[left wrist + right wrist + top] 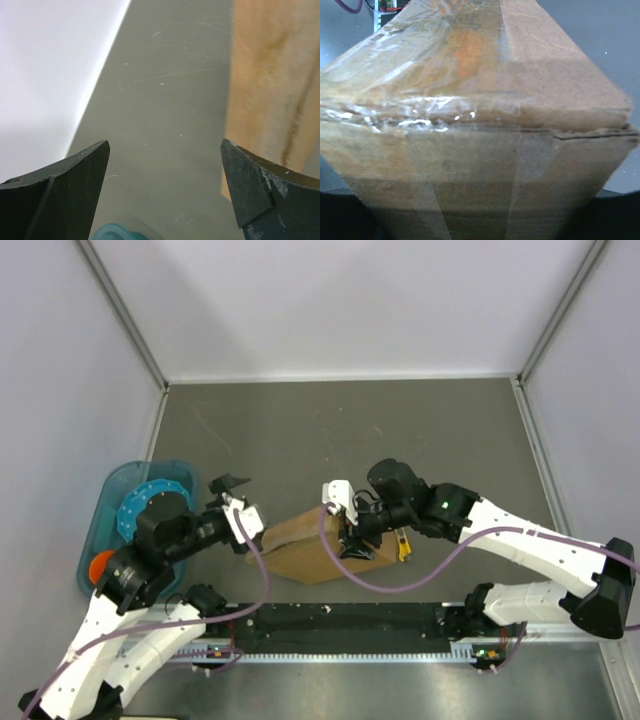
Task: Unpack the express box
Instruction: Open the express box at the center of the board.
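The express box (300, 548) is a brown cardboard box held tilted above the table near its front edge. Clear tape runs over its seam and end face (470, 165), which fills the right wrist view. My right gripper (352, 538) is shut on the box's right end, and its fingers show only as dark shapes at the bottom corners of that view. My left gripper (245, 512) stands wide open just left of the box with nothing between its fingers (80, 175). In the left wrist view the box (272, 75) lies beyond the right finger.
A small yellow utility knife (403, 546) lies just right of the box. A teal bin (110, 490) holding a blue ring and an orange object (100, 565) sits at the left, its rim (112, 232) below the left fingers. Grey walls enclose the table.
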`<action>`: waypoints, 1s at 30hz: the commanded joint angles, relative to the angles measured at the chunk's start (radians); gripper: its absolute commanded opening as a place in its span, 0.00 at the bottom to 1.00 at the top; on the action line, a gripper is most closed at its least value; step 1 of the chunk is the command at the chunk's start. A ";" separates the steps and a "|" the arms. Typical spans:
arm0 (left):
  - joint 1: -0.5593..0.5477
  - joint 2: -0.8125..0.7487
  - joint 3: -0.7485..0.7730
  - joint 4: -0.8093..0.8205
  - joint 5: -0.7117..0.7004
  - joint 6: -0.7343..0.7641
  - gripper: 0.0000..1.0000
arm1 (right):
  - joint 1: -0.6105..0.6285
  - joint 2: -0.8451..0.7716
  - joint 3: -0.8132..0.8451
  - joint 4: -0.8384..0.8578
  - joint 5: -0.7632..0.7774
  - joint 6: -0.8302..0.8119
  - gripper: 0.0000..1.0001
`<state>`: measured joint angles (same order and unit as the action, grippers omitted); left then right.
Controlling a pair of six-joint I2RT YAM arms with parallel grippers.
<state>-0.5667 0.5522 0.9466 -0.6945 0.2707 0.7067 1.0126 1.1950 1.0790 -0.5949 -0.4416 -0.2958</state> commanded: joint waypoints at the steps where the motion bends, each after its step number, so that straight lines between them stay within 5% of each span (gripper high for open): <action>1: 0.002 -0.041 -0.042 -0.112 0.145 0.033 0.99 | 0.000 0.028 0.012 -0.059 0.080 -0.005 0.00; 7: 0.002 -0.089 -0.042 -0.262 0.321 0.166 0.99 | -0.005 0.029 0.010 -0.059 0.075 -0.008 0.00; 15: 0.002 -0.084 -0.058 -0.320 0.358 0.209 0.99 | -0.009 0.038 0.015 -0.057 0.069 -0.009 0.00; 30: 0.002 -0.032 -0.126 -0.102 0.200 0.208 0.99 | -0.009 0.034 0.009 -0.057 0.030 -0.016 0.00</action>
<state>-0.5671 0.5129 0.8143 -0.8906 0.5030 0.8970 1.0103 1.1999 1.0832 -0.5961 -0.4412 -0.2947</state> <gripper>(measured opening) 0.987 0.585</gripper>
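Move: The express box is held in the right hand; its middle lies roughly 11 cm to the left hand's right, 6 cm back and 15 cm below it. The knife lies some 16 cm to the right of the box and level with it, on the table. The blue basin is about 25 cm to the left hand's left, 4 cm back. From the right hand, the box's middle is about 4 cm left, 1 cm ahead and 5 cm down. Wide-open left hand sinks 8 cm towards the box's end, drawing back 8, then 3 forward; right keeps hold. ##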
